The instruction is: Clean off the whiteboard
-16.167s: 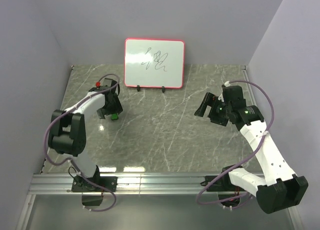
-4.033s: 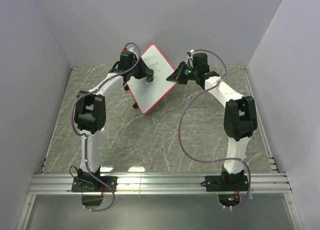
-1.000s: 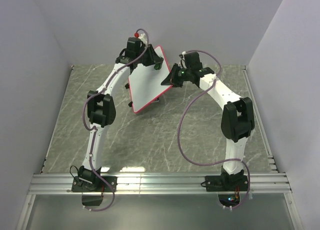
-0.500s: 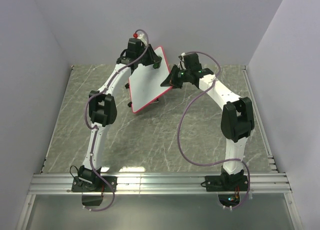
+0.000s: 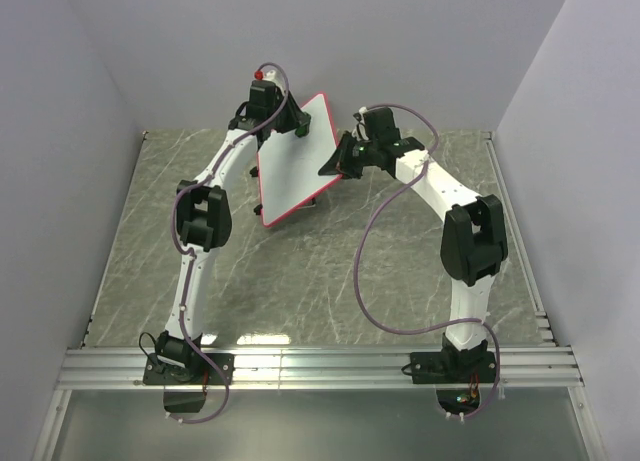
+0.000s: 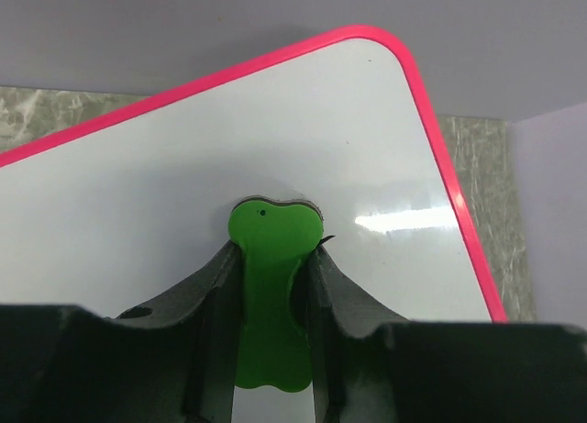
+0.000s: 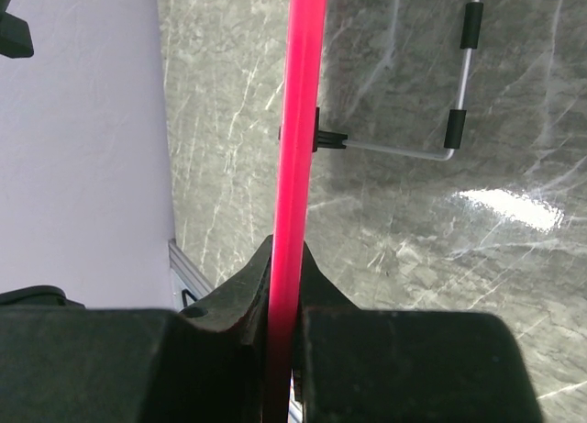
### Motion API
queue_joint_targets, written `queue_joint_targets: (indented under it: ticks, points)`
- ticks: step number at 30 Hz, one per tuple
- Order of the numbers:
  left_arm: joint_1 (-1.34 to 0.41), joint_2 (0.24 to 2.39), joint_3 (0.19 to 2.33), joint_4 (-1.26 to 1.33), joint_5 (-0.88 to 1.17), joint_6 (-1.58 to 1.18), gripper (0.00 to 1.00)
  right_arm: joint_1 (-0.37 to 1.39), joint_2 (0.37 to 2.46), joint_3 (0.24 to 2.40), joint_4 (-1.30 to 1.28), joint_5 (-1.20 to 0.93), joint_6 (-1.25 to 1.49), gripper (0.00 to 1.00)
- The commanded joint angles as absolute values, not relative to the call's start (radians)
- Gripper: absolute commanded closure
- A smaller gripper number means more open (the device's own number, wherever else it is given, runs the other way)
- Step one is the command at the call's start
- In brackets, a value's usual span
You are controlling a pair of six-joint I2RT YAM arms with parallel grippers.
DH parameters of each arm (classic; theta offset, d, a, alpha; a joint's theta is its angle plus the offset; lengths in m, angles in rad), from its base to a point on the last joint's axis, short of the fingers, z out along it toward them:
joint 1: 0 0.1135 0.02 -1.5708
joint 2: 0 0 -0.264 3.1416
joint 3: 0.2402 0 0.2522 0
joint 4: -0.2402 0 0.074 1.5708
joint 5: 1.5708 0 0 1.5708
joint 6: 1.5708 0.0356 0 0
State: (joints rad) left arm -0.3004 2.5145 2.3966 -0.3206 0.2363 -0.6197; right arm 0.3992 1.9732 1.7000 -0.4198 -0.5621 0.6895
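The whiteboard [image 5: 292, 166], white with a red-pink frame, is held tilted above the table at the back. Its face looks clean in the left wrist view [image 6: 165, 184], apart from a tiny dark mark beside the eraser. My left gripper [image 5: 297, 127] is shut on a green eraser [image 6: 272, 276], which is pressed against the board near its upper right corner. My right gripper [image 5: 333, 166] is shut on the board's right edge; the right wrist view shows the pink frame [image 7: 300, 148] edge-on between the jaws, and a wire foot [image 7: 456, 120] behind it.
The grey marble table [image 5: 330, 271] lies below, with lilac walls on three sides. An aluminium rail [image 5: 320, 366] carrying both arm bases runs along the near edge. Purple cables loop from both arms.
Over the last second the left gripper slid the eraser slightly left and up along the board's top part. The board, once standing on its feet with scribbles, now hangs tilted in the right gripper.
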Motion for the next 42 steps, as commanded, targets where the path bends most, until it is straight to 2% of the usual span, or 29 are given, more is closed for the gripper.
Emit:
queue_joint_targets:
  ticks: [1, 4, 8, 13, 16, 26, 36, 42]
  points:
    - [-0.368, 2.629, 2.326, -0.549, 0.267, -0.58, 1.0, 0.52, 1.951, 1.73, -0.434, -0.664, 0.451, 1.0]
    - [-0.368, 2.553, 2.186, -0.522, 0.299, -0.575, 1.0, 0.52, 1.956, 1.738, -0.426, -0.653, 0.463, 1.0]
    - [-0.403, 2.312, 1.82, -0.419, 0.284, -0.612, 1.0, 0.518, 1.991, 1.773, -0.41, -0.649, 0.489, 1.0]
    - [-0.463, 2.174, 1.643, -0.372, 0.302, -0.655, 1.0, 0.518, 2.016, 1.775, -0.328, -0.675, 0.566, 1.0]
    - [-0.474, 2.145, 1.629, -0.341, 0.324, -0.681, 1.0, 0.518, 2.023, 1.769, -0.292, -0.684, 0.594, 1.0]
    - [-0.479, 2.214, 1.776, -0.377, 0.347, -0.709, 1.0, 0.518, 2.013, 1.761, -0.305, -0.683, 0.583, 1.0]
    - [-0.532, 2.181, 1.675, -0.36, 0.342, -0.749, 1.0, 0.517, 2.029, 1.779, -0.292, -0.678, 0.606, 1.0]
    - [-0.471, 2.226, 1.706, -0.387, 0.309, -0.744, 1.0, 0.517, 2.031, 1.775, -0.281, -0.68, 0.614, 1.0]
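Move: Behind the left hand, which already holds the green eraser against the whiteboard, the board's middle lies about 12 cm back, 1 cm left and 2 cm lower; the far top corner is some 9 cm ahead, 5 cm right and 3 cm higher. The stretch of red rim pinched by the right gripper is roughly 15 cm back, 6 cm right and 4 cm higher than the left hand. From the right hand, the board's middle lies about 4 cm ahead, 7 cm left and 6 cm lower. Sweeping the eraser back across the tilted board towards its middle, the left hand travels about 10 cm: it first bows left and dips with the slope, then curls some 5 cm right and climbs again, staying there near the right gripper, tipped down slightly. Its fingers keep their hold. The right hand keeps pinching the red rim, easing about 1 cm left and down. ##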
